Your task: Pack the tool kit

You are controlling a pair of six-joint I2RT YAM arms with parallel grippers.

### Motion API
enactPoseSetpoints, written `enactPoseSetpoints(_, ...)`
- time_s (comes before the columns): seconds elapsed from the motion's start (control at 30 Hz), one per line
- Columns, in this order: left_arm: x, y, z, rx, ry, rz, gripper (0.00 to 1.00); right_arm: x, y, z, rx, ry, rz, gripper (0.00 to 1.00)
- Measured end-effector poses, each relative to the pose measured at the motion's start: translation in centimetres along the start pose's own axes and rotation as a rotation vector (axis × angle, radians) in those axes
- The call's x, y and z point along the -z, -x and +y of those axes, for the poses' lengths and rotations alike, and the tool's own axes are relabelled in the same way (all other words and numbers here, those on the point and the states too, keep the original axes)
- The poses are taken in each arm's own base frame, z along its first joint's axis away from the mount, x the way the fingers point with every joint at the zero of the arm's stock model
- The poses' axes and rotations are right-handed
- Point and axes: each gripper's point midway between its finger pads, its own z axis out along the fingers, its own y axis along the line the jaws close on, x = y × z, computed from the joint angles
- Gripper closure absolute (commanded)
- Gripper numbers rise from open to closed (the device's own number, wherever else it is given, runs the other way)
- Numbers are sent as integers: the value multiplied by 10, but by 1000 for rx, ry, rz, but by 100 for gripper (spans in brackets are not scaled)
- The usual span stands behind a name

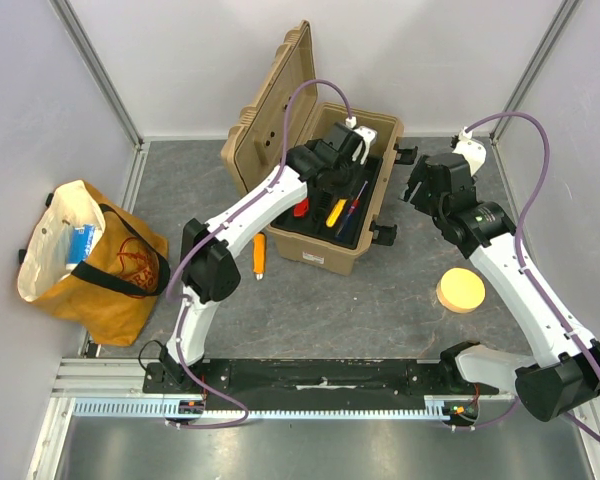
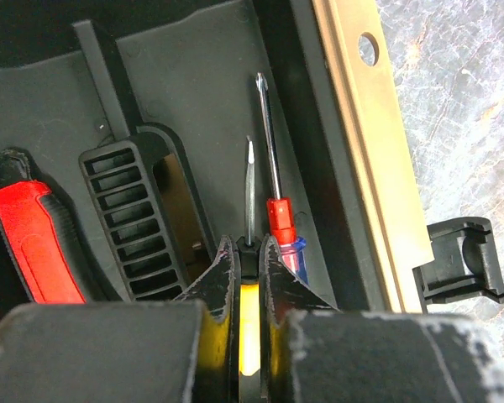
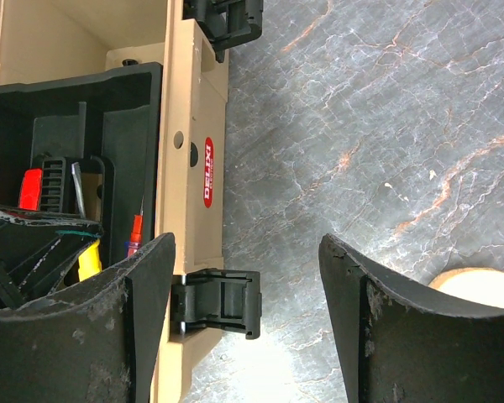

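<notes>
The tan tool case (image 1: 332, 258) stands open at the table's back, lid up, with a black tray (image 2: 193, 101) inside. My left gripper (image 2: 249, 245) is down in the tray, shut and empty, just over a yellow-handled screwdriver (image 2: 249, 185) whose shaft points ahead. A red-and-blue screwdriver (image 2: 277, 214) lies just right of it, and a red-handled tool (image 2: 38, 243) lies at the left. An orange-handled tool (image 1: 259, 255) lies on the table left of the case. My right gripper (image 3: 245, 252) is open and empty, above the table beside the case's right wall and latch (image 3: 218, 302).
A yellow-brown tote bag (image 1: 85, 260) with a blue item stands at the far left. A round yellow disc (image 1: 460, 290) lies on the table at the right. Black latches (image 1: 385, 235) stick out of the case's right side. Grey walls surround the table.
</notes>
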Motion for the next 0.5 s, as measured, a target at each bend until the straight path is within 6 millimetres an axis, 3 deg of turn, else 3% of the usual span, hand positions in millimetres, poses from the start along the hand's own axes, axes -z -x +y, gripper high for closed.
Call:
enactPoseSetpoints(0.23,-6,-6,-2,0,-2,17,63,0,0,0,0,-1,0,24)
enactPoseSetpoints(0.5,-3,1,4,-13,34,2,56,0,0,-1,-1,-1,0,24)
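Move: Just beneath the left hand, which still grips the yellow screwdriver near its collar, lies its spot on the tray floor, about 2 cm down and 1 cm back. At about that depth, the red-blue screwdriver sits roughly 2 cm right and 2 cm back; level ahead-wise, the black tray handle stands some 4 cm left and the red knife 11 cm left. From the idle right hand, the spot is about 16 cm left, 2 cm ahead and 9 cm below. Letting go of the yellow screwdriver, the left fingers spread from nearly shut to a bit under half open while the hand eases down about 1 cm into the tray, between the tray handle and the red-blue screwdriver. At the very end it lifts back by about that much, its tilt hardly changed. ##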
